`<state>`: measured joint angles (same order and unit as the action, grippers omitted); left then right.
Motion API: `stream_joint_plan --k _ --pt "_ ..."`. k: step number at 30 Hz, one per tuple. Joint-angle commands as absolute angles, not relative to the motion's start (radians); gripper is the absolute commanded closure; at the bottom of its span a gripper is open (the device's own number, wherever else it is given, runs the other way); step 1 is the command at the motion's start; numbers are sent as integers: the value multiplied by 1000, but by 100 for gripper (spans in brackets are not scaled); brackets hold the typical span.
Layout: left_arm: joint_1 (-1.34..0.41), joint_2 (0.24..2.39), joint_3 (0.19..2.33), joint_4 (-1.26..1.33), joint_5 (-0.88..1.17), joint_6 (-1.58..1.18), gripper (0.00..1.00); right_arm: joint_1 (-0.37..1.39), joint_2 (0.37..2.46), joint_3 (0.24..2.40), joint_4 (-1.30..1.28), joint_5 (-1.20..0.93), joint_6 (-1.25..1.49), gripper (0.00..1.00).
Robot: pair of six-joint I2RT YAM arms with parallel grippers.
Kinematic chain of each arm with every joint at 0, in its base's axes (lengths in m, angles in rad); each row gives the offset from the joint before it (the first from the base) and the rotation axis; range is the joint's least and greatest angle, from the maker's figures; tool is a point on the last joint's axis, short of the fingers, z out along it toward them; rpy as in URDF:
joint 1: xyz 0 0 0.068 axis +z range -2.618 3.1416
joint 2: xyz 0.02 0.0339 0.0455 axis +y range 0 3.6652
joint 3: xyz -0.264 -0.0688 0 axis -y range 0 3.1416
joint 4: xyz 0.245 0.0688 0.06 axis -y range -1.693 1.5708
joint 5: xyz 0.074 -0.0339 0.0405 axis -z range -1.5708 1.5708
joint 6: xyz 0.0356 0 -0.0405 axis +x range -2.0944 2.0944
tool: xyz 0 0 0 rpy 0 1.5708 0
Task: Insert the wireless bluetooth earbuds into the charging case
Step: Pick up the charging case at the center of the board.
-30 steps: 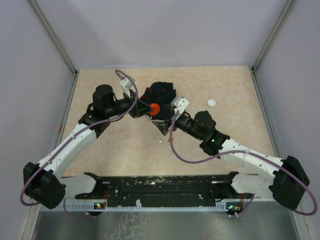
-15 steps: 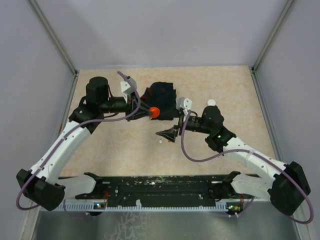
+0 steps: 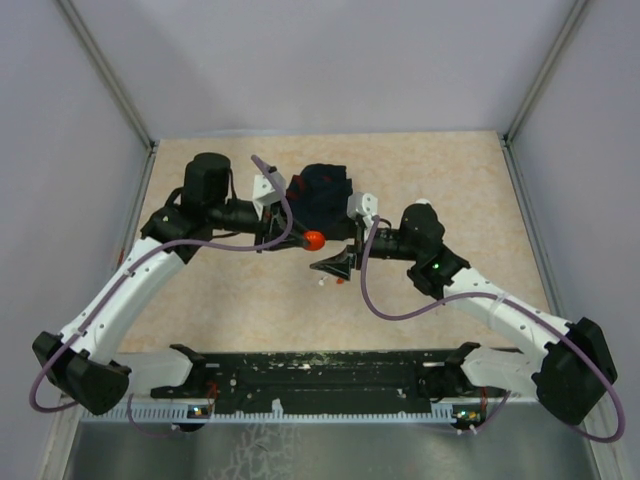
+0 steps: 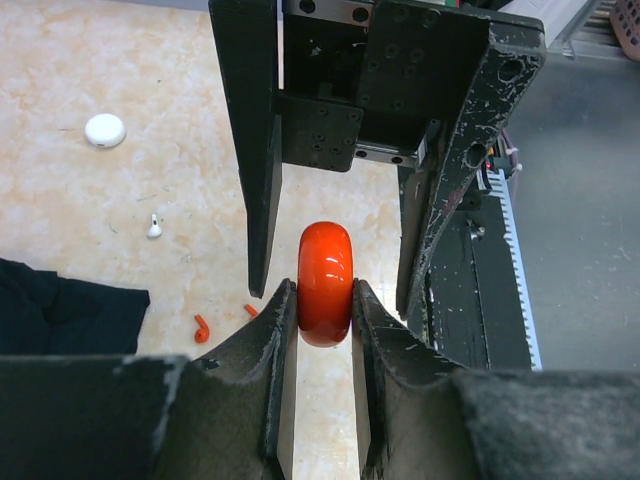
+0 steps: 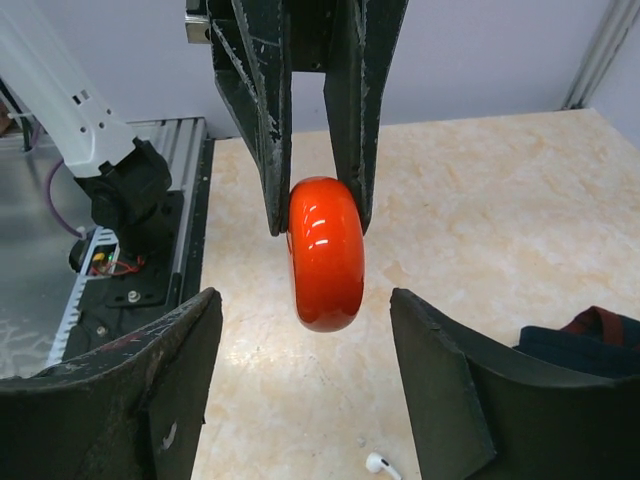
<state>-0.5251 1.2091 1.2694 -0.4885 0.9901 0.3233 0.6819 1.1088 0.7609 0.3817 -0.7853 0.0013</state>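
Note:
My left gripper point(image 4: 325, 300) is shut on a glossy red round charging case point(image 4: 325, 285), held on edge above the table; the same case point(image 3: 314, 239) shows in the top view. My right gripper point(image 5: 305, 300) faces the case point(image 5: 325, 255) and is open, one finger on each side with a gap to it. A white earbud point(image 4: 154, 227) and a red earbud point(image 4: 202, 328) lie on the table below. The white earbud point(image 5: 378, 463) also lies under my right gripper.
A dark navy cloth point(image 3: 325, 185) with red trim lies just behind the grippers. A white round disc point(image 4: 105, 130) sits on the table beyond the right arm. The black rail point(image 3: 320, 375) runs along the near edge, and grey walls close in the sides.
The right arm drew back slightly and turned its gripper toward the red case. The left gripper carried the case slightly nearer.

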Motion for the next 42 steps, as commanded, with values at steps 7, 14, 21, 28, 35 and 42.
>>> stream_joint_plan --k 7,14,21,28,35,42 --pt "-547 1218 1305 -545 981 391 96 674 1104 815 446 -839 29 49" --pt "-561 1219 1299 -563 954 413 96 674 1106 812 461 -847 51 51" --pt "-565 1218 1295 -550 956 404 97 675 1104 791 519 -848 90 58" --pt "-565 1201 1277 -515 965 389 97 673 1103 775 532 -853 100 64" --pt "-565 1184 1259 -475 972 367 98 674 1104 762 547 -854 107 65" --pt "-565 1179 1253 -448 986 350 99 674 1103 747 562 -853 111 66"
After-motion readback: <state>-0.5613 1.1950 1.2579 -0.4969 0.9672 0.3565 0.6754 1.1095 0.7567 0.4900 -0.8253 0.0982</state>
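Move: The right hand's open fingers already straddle the red charging case, whose middle lies about 1 cm ahead, 1 cm left and 1 cm above that hand; the left hand holds it about 1 cm beyond its hand point, to the right. On the board some 25 cm below the right hand, the white earbud lies about 8 cm ahead and 1 cm right, the nearer red earbud about 8 cm ahead and 6 cm right. Closing in from the right, the right hand narrows its fingers to about half their gap on the front and back sides of the case, easing back slightly, then rising about 2 cm with a slight upward tilt of the fingertips. The left hand keeps its pinch on the case, dips about 1 cm and comes back up, drifting 1 cm back. ##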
